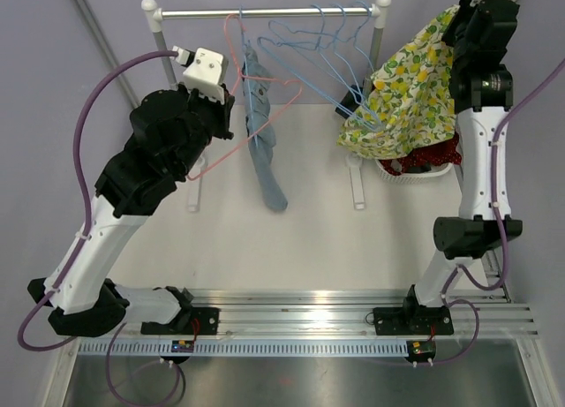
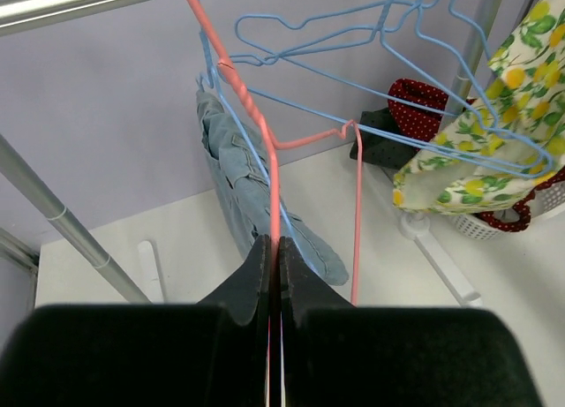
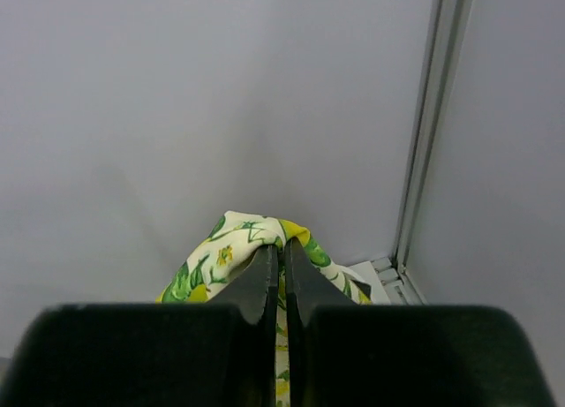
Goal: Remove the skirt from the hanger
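Observation:
The skirt [image 1: 406, 89], cream with lemons and green leaves, hangs bunched at the rack's right end above a basket. My right gripper [image 1: 459, 23] is shut on its top fold [image 3: 221, 248], high beside the right post; its fingertips [image 3: 282, 248] pinch the cloth. Tips of blue hangers [image 1: 327, 54] overlap the skirt's left edge [image 2: 521, 89]; I cannot tell whether it rests on one. A bare pink wire hanger [image 1: 265, 120] is hooked on the rod. My left gripper [image 1: 228, 124] is shut on its wire [image 2: 272, 160], which runs between the closed jaws [image 2: 275, 244].
A chrome rod [image 1: 265, 12] spans two white posts. A blue denim garment [image 1: 265, 160] hangs from a blue hanger beside the pink one. A white basket [image 1: 415, 173] at the right holds red dotted cloth [image 1: 441, 151]. The rack's white feet [image 1: 357, 182] lie on the table.

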{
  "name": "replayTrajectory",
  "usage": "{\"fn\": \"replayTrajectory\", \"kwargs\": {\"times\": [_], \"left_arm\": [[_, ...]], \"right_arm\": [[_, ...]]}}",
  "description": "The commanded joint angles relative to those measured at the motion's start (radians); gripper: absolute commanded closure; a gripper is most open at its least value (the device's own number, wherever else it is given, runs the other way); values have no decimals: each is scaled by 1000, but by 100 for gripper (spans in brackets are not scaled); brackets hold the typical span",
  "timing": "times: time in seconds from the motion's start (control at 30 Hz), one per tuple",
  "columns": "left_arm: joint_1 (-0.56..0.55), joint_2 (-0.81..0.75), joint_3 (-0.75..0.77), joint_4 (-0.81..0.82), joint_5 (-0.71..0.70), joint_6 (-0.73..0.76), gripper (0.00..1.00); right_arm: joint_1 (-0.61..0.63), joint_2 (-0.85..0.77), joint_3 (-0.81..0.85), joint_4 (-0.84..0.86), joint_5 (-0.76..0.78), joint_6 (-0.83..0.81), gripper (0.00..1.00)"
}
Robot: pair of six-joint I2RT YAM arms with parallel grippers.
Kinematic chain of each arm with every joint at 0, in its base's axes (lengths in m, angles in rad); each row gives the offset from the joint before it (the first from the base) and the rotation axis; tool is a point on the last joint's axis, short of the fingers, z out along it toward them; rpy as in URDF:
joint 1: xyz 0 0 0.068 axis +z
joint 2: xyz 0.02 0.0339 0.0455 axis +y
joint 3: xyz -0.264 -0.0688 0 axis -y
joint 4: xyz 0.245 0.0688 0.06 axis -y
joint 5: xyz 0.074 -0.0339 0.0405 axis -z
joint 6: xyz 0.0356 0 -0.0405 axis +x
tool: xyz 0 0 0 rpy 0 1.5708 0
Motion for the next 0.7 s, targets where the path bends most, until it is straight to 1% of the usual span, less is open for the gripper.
{"fn": "replayTrajectory", "kwargs": {"times": [0.0, 0.03, 0.13, 0.2, 0.23, 0.3, 0.33, 0.37, 0.4, 0.43, 0.47, 0.5, 0.53, 0.57, 0.63, 0.67], "left_arm": [[-6, 31, 59, 63, -40, 56, 100], [-6, 45, 74, 70, -42, 60, 100], [-10, 106, 117, 72, -59, 83, 100], [-11, 155, 143, 75, -78, 94, 100], [-11, 169, 165, 86, -86, 99, 100], [-13, 219, 200, 90, -105, 105, 100], [-14, 244, 220, 90, -112, 108, 100], [-14, 265, 273, 86, -121, 121, 100], [-16, 322, 303, 77, -141, 129, 100], [-16, 348, 339, 58, -151, 141, 100], [-16, 374, 396, 50, -161, 160, 100], [-16, 400, 421, 44, -172, 168, 100], [-16, 422, 436, 49, -180, 178, 100], [-16, 457, 449, 55, -190, 194, 100], [-14, 483, 479, 82, -204, 204, 100], [-11, 511, 492, 90, -204, 209, 100]], "right_arm": [[-25, 160, 170, 65, -107, 69, 100], [-55, 228, 182, 74, -111, 75, 100], [-72, 326, 141, 149, -130, 106, 100], [-80, 369, 85, 186, -142, 121, 100], [-82, 409, 69, 192, -144, 125, 100], [-83, 437, 9, 182, -134, 140, 100], [-82, 441, -20, 180, -140, 152, 84], [-83, 435, -82, 179, -150, 164, 62], [-83, 426, -125, 183, -172, 187, 42], [-82, 387, -173, 201, -183, 203, 15], [-83, 359, -286, 255, -190, 215, 10], [-83, 328, -348, 292, -203, 239, 9], [-83, 263, -406, 326, -211, 250, 6], [-83, 227, -513, 381, -214, 259, 6], [-83, 134, -602, 422, -225, 289, 6], [-83, 104, -674, 450, -231, 295, 6]]}}
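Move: From the right hand, which has the lemon-print skirt, the white basket's middle lies roughly 6 cm ahead, in line sideways and about 47 cm below. The rail's right post stands some 14 cm to its left and 3 cm nearer the base, its middle about 22 cm below. From the left hand, holding the emptied pink hanger, the middle of the rail is about 16 cm ahead, 6 cm right and 11 cm above; the denim skirt hangs some 13 cm ahead, 5 cm right and 20 cm below. The right arm swings the lemon-print skirt out about 15 cm over the basket and plunges with it, then spreads its fingers wide to let go while still sinking and easing back some 5 cm, ending nearly 40 cm lower with the fingers tipped down about 35 degrees. Meanwhile the left hand keeps its pinch on the pink hanger and carries it level, forward and to the right towards the rail, about 12 cm in all, rolling slightly so its left side rises and bringing the hook up to the bar. ##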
